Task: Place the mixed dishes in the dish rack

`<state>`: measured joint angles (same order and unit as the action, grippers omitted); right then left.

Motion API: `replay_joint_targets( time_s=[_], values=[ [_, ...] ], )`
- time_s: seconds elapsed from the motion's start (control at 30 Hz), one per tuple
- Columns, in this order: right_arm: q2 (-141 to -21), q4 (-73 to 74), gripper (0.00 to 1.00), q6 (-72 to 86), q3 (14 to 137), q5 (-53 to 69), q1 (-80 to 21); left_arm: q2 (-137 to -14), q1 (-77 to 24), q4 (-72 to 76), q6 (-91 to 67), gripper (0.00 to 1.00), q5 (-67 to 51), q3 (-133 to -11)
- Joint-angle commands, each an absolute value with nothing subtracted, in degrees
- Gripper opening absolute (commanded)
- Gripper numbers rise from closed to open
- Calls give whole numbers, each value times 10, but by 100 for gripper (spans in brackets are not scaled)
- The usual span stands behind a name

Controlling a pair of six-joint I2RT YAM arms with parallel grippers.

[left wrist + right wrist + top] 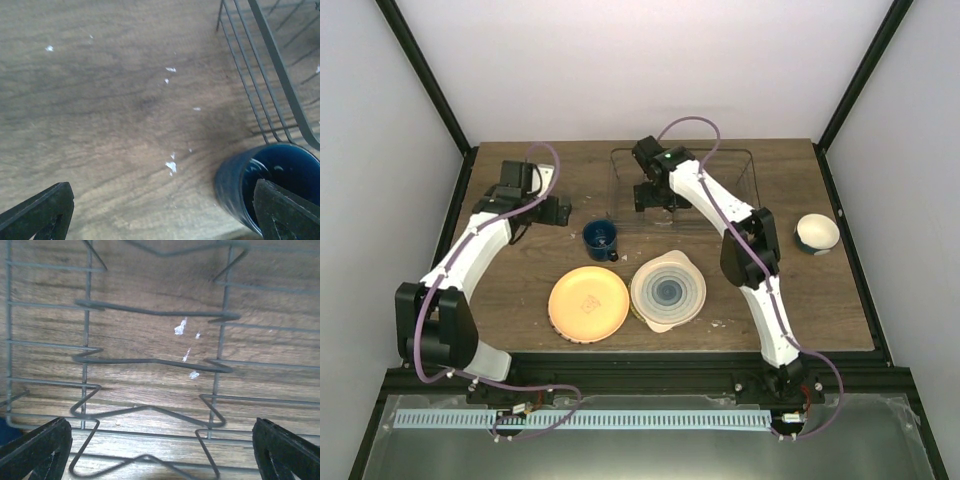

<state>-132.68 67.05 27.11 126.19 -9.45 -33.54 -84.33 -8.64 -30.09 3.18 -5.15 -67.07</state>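
The dish rack (pixel 730 151) of thin dark wire stands at the back middle of the table. My right gripper (pixel 655 196) hangs over its left part, open; in the right wrist view the gripper (pixel 160 452) looks down on the rack's divider prongs (pixel 155 312) with nothing between its fingers. The dark blue mug (pixel 601 238) stands just in front of the rack's left corner. My left gripper (pixel 556 210) is open to the mug's left; in the left wrist view the mug (pixel 235 182) sits by the right fingertip (pixel 282 212). An orange-yellow plate (pixel 588 303), a ringed cream plate (pixel 668 290) and a white-and-blue bowl (pixel 816 233) rest on the table.
The wooden table (pixel 520 300) has dark frame posts at its back corners and white walls around it. Small white flecks (pixel 171 166) mark the wood. The rack's side wires (pixel 280 75) rise just beyond the mug in the left wrist view.
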Motion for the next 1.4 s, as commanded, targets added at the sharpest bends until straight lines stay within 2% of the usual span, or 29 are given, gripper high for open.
replay_joint_targets(
  time_s=[0.0, 0.23, 0.57, 0.8, 0.93, 1.03, 1.2, 1.27, 1.37],
  values=[
    [-1247, 666, 100, 235, 1276, -128, -342, -848, -100, -341, 10, 100, -82, -657],
    [-1157, 624, 100, 174, 1233, -143, -342, -892, -134, -345, 3, 100, -115, -667],
    [-1052, 529, 100, 172, 1042, -44, -335, -957, -177, -342, -3, 98, -116, -704],
    [-1047, 537, 100, 177, 1025, -52, -334, -1018, -187, -357, 0, 82, -111, -722],
    [-1042, 540, 100, 178, 1026, -54, -333, -1038, -198, -358, -1, 76, -99, -726],
    [-1041, 545, 100, 181, 1025, -58, -332, -1036, -199, -353, -6, 66, -96, -727],
    [-1044, 547, 100, 182, 1023, -63, -332, -1037, -199, -360, -3, 29, -90, -729],
    [-1045, 546, 100, 182, 1022, -64, -331, -1032, -199, -361, -4, 17, -94, -728],
    [-1047, 546, 100, 180, 1022, -63, -331, -1018, -199, -366, -5, 4, -98, -727]
  ],
)
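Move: The blue mug stands about 12 cm to the left hand's right, 4 cm back and some 15 cm below. From that mug, the yellow plate lies 17 cm nearer the base and 3 cm left, the cream tabbed dish 13 cm nearer and 18 cm right, and the dish rack's middle 14 cm farther out and 23 cm right. The right hand hovers over the rack's left part; the mug is roughly 15 cm left of it, 8 cm back and 8 cm below. Down and to the right, a touch back, the open left hand travels some 15 cm to the mug's left rim, tipping about 20 degrees steeper; it then closes, one finger inside the mug and one outside, pinching the wall. The empty right hand rises about 15 cm clear of the rack, then draws back 5 cm while sinking partway, and waits open. ##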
